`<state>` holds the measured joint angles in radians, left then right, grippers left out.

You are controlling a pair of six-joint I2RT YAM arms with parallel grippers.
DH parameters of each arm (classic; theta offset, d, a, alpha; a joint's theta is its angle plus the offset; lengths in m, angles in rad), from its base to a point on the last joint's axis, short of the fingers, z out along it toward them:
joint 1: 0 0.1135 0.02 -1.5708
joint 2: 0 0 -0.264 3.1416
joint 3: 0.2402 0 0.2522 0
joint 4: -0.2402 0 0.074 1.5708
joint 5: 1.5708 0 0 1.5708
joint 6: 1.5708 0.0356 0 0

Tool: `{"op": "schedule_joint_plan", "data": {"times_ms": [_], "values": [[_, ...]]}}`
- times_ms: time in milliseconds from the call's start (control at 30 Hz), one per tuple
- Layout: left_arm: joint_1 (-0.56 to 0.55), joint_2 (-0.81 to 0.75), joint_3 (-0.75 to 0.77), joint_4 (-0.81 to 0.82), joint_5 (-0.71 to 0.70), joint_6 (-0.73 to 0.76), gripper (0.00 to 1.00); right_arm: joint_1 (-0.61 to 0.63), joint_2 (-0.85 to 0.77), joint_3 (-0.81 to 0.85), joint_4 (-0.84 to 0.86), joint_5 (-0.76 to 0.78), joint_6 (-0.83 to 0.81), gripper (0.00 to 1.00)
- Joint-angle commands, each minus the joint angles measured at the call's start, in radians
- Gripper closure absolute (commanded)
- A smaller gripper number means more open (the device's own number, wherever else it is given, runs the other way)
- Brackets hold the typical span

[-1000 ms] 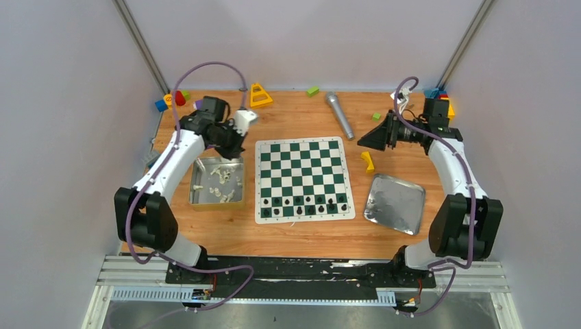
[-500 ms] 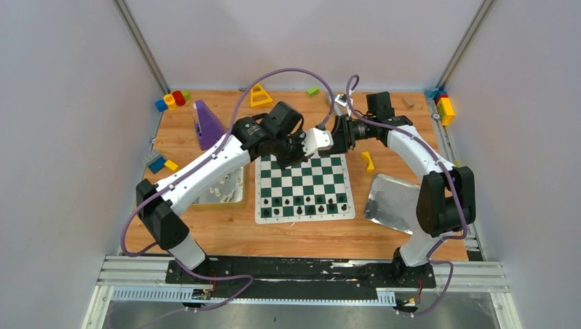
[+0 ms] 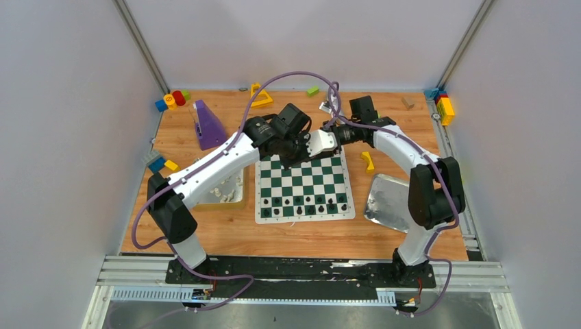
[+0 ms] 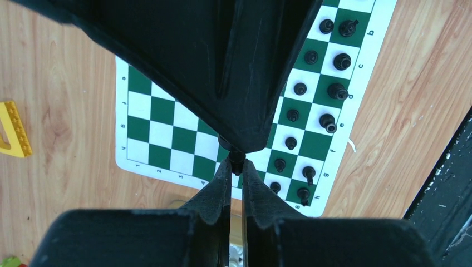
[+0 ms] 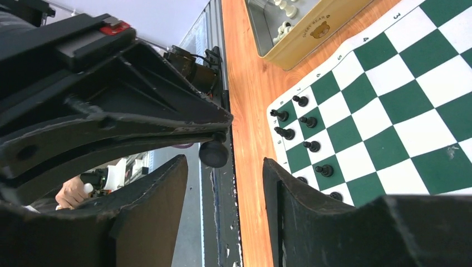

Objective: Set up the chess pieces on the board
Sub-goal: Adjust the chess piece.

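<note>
The green-and-white board [image 3: 301, 179] lies mid-table, with black chess pieces [image 3: 305, 204] on its two near rows. White chess pieces [image 3: 223, 186] lie in a tin tray [image 3: 238, 199] to its left. My left gripper [image 3: 303, 152] hangs over the board's far edge, shut on a small black piece [image 4: 236, 157] at its fingertips [image 4: 224, 177]. My right gripper [image 3: 314, 147] faces it tip to tip. Its jaws stand open, one on each side of the piece's round base [image 5: 214, 154] without touching it, as the right wrist view [image 5: 222, 181] shows.
An empty metal tray [image 3: 392, 200] lies right of the board, with a yellow block [image 3: 368, 162] behind it. A purple cone [image 3: 207, 127] stands back left. Toy blocks [image 3: 171, 100] [image 3: 442, 104] sit in both back corners, with a yellow triangle [image 3: 259, 96] and a green block [image 3: 312, 90] along the back edge.
The left arm swung from over the tin tray to the board's far edge. The right arm came in from the back right to meet it, then both closed in a little more.
</note>
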<state>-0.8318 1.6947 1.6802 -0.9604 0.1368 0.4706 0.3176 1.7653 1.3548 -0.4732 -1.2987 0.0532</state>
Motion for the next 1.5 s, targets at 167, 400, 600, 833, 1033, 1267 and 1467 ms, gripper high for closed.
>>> {"op": "schedule_joint_plan", "data": {"times_ms": [167,400,600,833,1033,1267,1467], "values": [[-0.007,-0.011,0.044,0.011,0.004,-0.025,0.97,0.037,0.021,0.063,0.029,0.022,0.015,0.52],[-0.007,-0.006,0.044,0.015,0.001,-0.03,0.97,0.055,0.038,0.072,0.026,0.018,0.016,0.62],[-0.007,-0.003,0.044,0.021,-0.011,-0.033,0.97,0.063,0.04,0.066,0.017,0.029,0.005,0.64],[-0.007,-0.006,0.04,0.023,-0.018,-0.035,0.88,0.061,0.031,0.072,0.004,0.037,-0.013,0.81],[0.014,-0.085,-0.021,0.121,-0.04,-0.046,0.5,-0.018,0.006,0.07,-0.003,-0.003,-0.006,0.95],[0.192,-0.166,-0.049,0.266,0.357,-0.193,0.16,-0.136,-0.044,0.092,0.007,-0.112,0.002,1.0],[0.257,-0.139,-0.052,0.409,0.596,-0.364,0.12,-0.143,-0.054,0.122,0.049,-0.152,0.056,1.0]]}}
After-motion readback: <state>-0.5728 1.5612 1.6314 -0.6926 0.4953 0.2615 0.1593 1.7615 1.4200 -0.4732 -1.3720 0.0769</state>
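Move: The left hand still holds the black chess piece by its upper end, its base hanging about 1 cm below the hand point. For the half-open right hand the piece sits about 2 cm to the left, level fore-and-aft and some 1 cm lower. Counted from the left hand, the row of black pawns lies about 8 cm back, straight in line and 20 cm below; the tray of white pieces stands roughly 26 cm left, 2 cm back and 19 cm down. The right hand eases about 2 cm left and a little down around the black piece that the left fingers hold still above the board, closing its own fingers until they pinch it near the base. Then the left fingers open wide and let go, that hand lifting some 8 cm and 4 cm forward as its fingers swing about 30 degrees up towards the right, while the right hand keeps its grip and draws off about 6 cm to the right, 4 cm forward and 4 cm up. ##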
